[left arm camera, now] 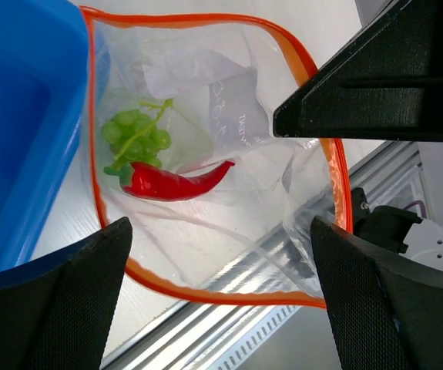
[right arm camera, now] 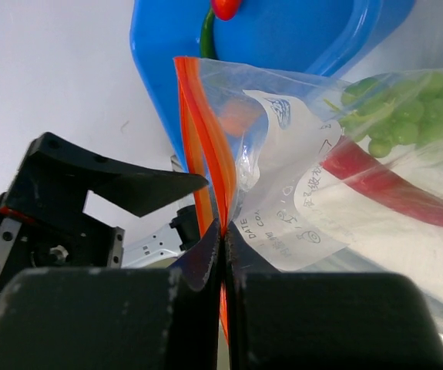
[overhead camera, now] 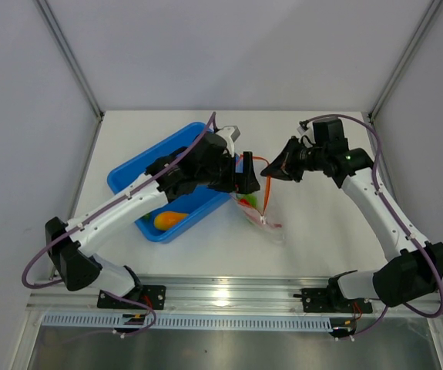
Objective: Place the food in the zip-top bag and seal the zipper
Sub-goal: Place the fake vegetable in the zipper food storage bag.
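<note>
The clear zip-top bag [overhead camera: 263, 218] hangs by its mouth next to the tray. My right gripper [right arm camera: 223, 233] is shut on its orange zipper [right arm camera: 206, 146], seen from above as the zipper [overhead camera: 266, 182] held by the right gripper [overhead camera: 277, 168]. My left gripper [left arm camera: 219, 227] stands open over the wide-open mouth, holding nothing; from above the left gripper [overhead camera: 247, 174] is just left of the zipper. Inside the bag lie a red chili [left arm camera: 176, 182] and a bunch of green grapes. A yellow-orange piece [overhead camera: 168, 219] lies in the tray.
The blue tray [overhead camera: 129, 174] sits left of the bag, under my left arm. A red piece and a green chili show in the tray. The metal rail [overhead camera: 229, 293] runs along the table's near edge.
</note>
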Tool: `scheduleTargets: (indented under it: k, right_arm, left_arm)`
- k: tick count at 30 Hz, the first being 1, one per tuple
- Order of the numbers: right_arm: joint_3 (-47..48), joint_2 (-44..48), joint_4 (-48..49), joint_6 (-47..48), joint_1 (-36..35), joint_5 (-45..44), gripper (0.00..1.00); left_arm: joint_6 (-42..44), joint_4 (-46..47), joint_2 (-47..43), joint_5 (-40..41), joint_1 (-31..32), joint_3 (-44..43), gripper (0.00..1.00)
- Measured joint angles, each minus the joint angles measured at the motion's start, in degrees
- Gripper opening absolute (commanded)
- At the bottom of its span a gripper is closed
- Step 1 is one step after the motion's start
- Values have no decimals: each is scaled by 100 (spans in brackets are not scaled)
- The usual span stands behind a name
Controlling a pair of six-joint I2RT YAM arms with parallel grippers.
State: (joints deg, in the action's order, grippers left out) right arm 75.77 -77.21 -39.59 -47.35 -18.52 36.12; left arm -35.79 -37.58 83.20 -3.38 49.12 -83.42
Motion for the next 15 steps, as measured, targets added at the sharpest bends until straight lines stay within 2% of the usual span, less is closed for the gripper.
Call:
scheduleTargets:
  k: [7,15]
  right_arm:
    - [0,186,-313,299,0,-278,0]
    - [0,256,-748,693,42,-579,0]
  left_arm:
    - [114,-203,-280,280,-160,-42,99]
    - [74,-660,-610,372,-1209,-7,99]
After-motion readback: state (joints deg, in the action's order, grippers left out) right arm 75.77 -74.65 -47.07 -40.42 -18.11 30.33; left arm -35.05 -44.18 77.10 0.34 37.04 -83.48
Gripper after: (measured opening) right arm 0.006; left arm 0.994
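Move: The left hand, empty and open, hovers just above the bag's mouth, whose middle is some 5 cm down, 2 cm ahead and 4 cm to its right. The tomato in the blue box lies about 18 cm ahead, 26 cm left and 22 cm below; at much the same depth are the yellow fruit, level and 24 cm left, and the green pepper, 7 cm ahead and 34 cm left. From the right hand the tomato is roughly 14 cm ahead, 34 cm left and 23 cm down. Rising about 2 cm first, then sweeping left and somewhat forward (some 9 cm left, 4 forward) at growing speed, the left hand leaves the bag's mouth towards the tomato, turning about 15 degrees counter-clockwise, fingers staying wide open. The right hand keeps its shut pinch on the bag's orange rim and eases some 3 cm right, down and slightly back, its left side tipping down a little. ##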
